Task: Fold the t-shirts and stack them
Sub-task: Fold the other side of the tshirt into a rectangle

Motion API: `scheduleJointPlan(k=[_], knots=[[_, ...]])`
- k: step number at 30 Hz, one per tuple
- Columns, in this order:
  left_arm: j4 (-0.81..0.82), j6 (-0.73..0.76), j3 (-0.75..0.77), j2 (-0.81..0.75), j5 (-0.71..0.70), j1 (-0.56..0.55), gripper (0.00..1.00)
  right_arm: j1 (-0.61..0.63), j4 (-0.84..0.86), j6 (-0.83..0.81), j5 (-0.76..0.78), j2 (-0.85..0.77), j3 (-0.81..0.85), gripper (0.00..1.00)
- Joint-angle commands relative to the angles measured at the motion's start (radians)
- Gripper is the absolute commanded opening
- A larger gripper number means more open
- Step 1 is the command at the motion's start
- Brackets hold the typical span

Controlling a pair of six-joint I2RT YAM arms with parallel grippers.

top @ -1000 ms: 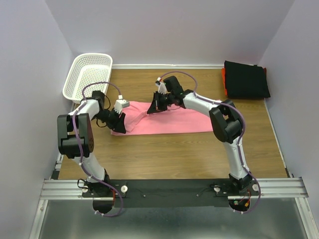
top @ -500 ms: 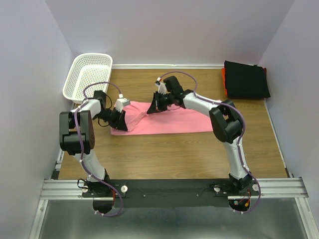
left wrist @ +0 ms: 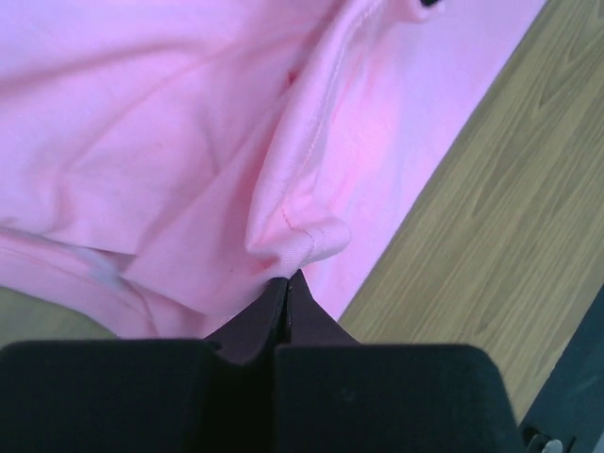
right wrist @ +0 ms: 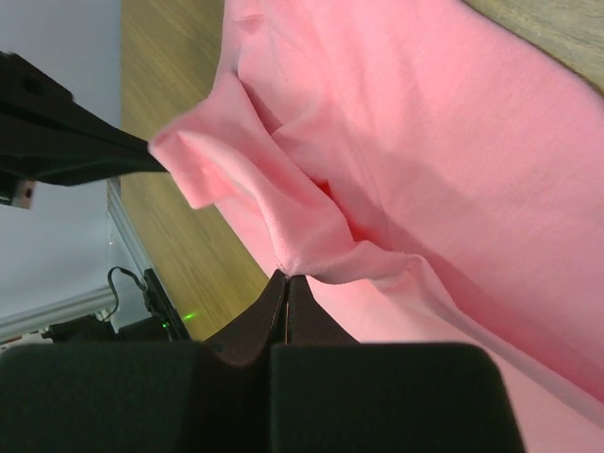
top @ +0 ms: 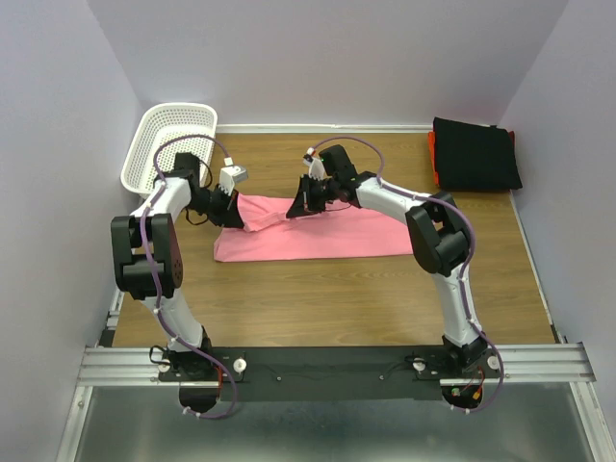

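Note:
A bright pink t-shirt (top: 327, 234) lies spread across the middle of the wooden table. My left gripper (top: 234, 214) is shut on the pink cloth at the shirt's left end; the left wrist view shows a hemmed fold (left wrist: 300, 241) pinched at its tips (left wrist: 287, 279). My right gripper (top: 295, 208) is shut on the cloth short of the shirt's far edge, with a bunched fold (right wrist: 311, 255) rising from its tips (right wrist: 287, 276). A folded black t-shirt (top: 474, 154) lies at the far right on an orange-red one (top: 433, 160), of which only an edge shows.
A white lattice basket (top: 171, 144) stands at the far left corner, just behind my left arm. Walls close the table on the left, back and right. Bare wood (top: 327, 298) lies between the pink shirt and the arm bases.
My left gripper has closed on the shirt's left end and moved away from the bases toward the far edge, drawing the cloth with it. The right gripper has stayed shut and almost still.

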Motion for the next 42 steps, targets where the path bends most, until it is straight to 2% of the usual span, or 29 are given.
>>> scheduleJointPlan(k=[1, 15, 21, 26, 42], knots=[[0.017, -0.021, 0.091, 0.02, 0.014, 0.012, 0.0, -0.01, 0.001, 0.001, -0.012, 0.025, 0.022, 0.01], [-0.011, -0.005, 0.288, 0.155, -0.004, 0.015, 0.0, -0.016, 0.002, 0.013, -0.021, 0.068, 0.076, 0.01], [-0.081, 0.041, 0.268, 0.154, 0.0, 0.016, 0.0, -0.017, -0.001, 0.028, -0.04, 0.055, 0.05, 0.01], [-0.126, 0.055, 0.253, 0.143, -0.049, 0.027, 0.0, -0.017, 0.001, 0.028, -0.046, 0.032, -0.007, 0.0], [-0.233, 0.075, 0.329, 0.262, -0.124, 0.035, 0.0, -0.016, 0.001, 0.027, -0.099, 0.058, -0.061, 0.0]])
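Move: The left hand holds the t-shirt's loose edge. Its landing place on the shirt's left end lies about 4 cm ahead, 3 cm left and 4 cm below. From the same hand, the shirt's far left corner is some 7 cm ahead and level sideways, the near left corner 8 cm back and 6 cm left, and the white basket 17 cm ahead and 17 cm left. The right hand, pinching the edge farther along, has its landing place about 1 cm back, 1 cm right and 4 cm below. Forward and up first, the left hand carries its pinched edge about 7 cm out over the shirt, then eases back some 3 cm while sinking nearly 5 cm from its highest point and drifting left. The right hand keeps its pinch, edges forward a little, then lowers about 3 cm and draws back, so the hands spread apart sideways; both stay shut. ##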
